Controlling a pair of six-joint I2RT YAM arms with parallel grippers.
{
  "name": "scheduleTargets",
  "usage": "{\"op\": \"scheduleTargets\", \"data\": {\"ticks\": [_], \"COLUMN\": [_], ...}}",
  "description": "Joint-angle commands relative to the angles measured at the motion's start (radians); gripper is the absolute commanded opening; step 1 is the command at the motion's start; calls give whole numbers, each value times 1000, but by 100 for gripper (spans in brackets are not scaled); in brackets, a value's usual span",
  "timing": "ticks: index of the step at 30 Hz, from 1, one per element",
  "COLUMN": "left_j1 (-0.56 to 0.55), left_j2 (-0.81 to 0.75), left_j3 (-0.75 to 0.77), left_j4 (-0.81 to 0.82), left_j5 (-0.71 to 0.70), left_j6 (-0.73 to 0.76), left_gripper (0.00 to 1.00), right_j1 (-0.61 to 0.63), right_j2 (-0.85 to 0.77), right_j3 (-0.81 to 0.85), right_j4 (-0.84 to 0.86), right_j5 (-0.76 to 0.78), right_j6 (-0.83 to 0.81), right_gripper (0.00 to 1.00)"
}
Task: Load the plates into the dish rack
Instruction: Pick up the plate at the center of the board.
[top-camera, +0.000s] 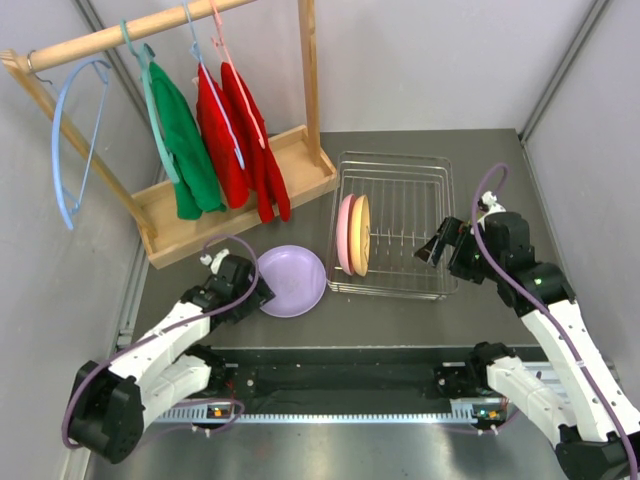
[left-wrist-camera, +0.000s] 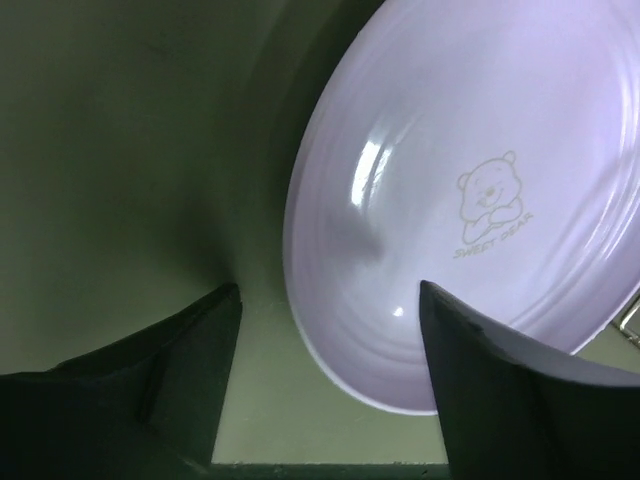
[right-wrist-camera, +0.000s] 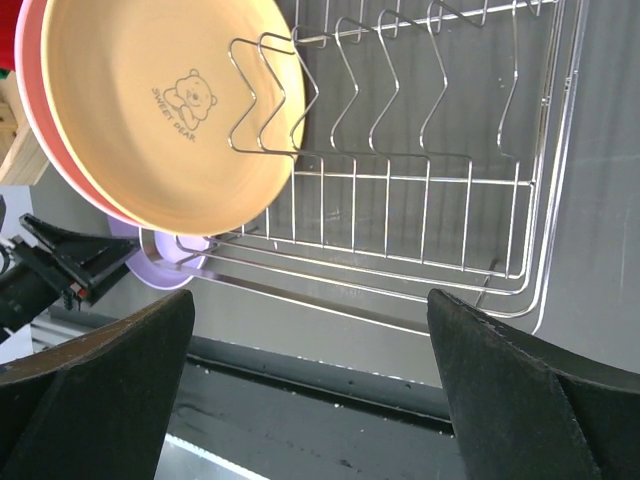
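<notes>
A lavender plate (top-camera: 294, 281) lies flat on the table, left of the dish rack (top-camera: 400, 180). My left gripper (top-camera: 256, 291) is at its near-left rim. In the left wrist view the plate (left-wrist-camera: 470, 190) has its rim between the open jaws of the gripper (left-wrist-camera: 330, 300), with the right finger (left-wrist-camera: 500, 400) over the plate and the left finger (left-wrist-camera: 180, 370) on the table side. A pink plate (top-camera: 344, 235) and an orange-tan plate (top-camera: 361, 236) stand upright at the rack's left end. My right gripper (top-camera: 437, 246) hovers open and empty over the rack's right part (right-wrist-camera: 450, 200).
A wooden clothes stand (top-camera: 230, 200) with green and red garments on hangers fills the back left. Grey walls close in on both sides. A black rail (top-camera: 340, 375) runs along the near table edge between the arm bases.
</notes>
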Motion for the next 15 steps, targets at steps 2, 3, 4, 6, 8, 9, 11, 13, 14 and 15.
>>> {"op": "scheduleTargets", "data": {"ticks": [2,3,4,6,8,9,11,13,14,15], "left_j1": [5,5,5,5,5,5,4,5,4,4], "left_j2": [31,36,42,61,79,85,94,90,72,59], "left_j3": [-5,-5,-3,-1,5,23,48,89,119,136], "left_j4": [92,93,93,89,75,64,29,-29,-51,-100], "left_j5": [8,6,8,14,23,34,29,2,-9,-37], "left_j6": [-19,-21,-21,-26,-24,-24,-22,-18,-16,-15], "left_gripper": [57,49,41,35,26,22,5,0,0,0], "right_j1": [-14,-16,-17,-14,-16,-17,-16,-16,-16,-16], "right_j2": [-10,-9,-10,-9,-10,-7,-4,0,5,5], "right_j3": [-16,-20,-22,-25,-25,-25,-25,-28,-30,-31], "right_j4": [50,52,55,61,63,64,66,73,78,87], "right_j5": [-32,-35,-39,-42,-45,-49,-55,-68,-84,-94], "right_j6": [-13,-11,-10,-10,-11,-11,-13,-11,-11,-11], "right_gripper": [99,99,99,99,99,99,99,99,99,99]}}
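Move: Just ahead and to the right of the low left hand, the purple plate's middle lies about 5 cm forward, 6 cm right and 1 cm down, its near-left rim between the open fingers. The pink plate stands some 13 cm ahead and 17 cm right, the yellow plate 3 cm farther right; the dish rack's middle is roughly 17 cm ahead and 27 cm right. From the right hand the purple plate is level, 25 cm left and 19 cm below. Closing from nearly wide open to shut, the left fingers pinch the purple plate's near-left rim while the hand sinks barely 1 cm and edges right. With the grip made, the hand turns upward and forward, rising about 1 cm and going on forward towards the plate's middle by about as much; the wrist hardly turns. ##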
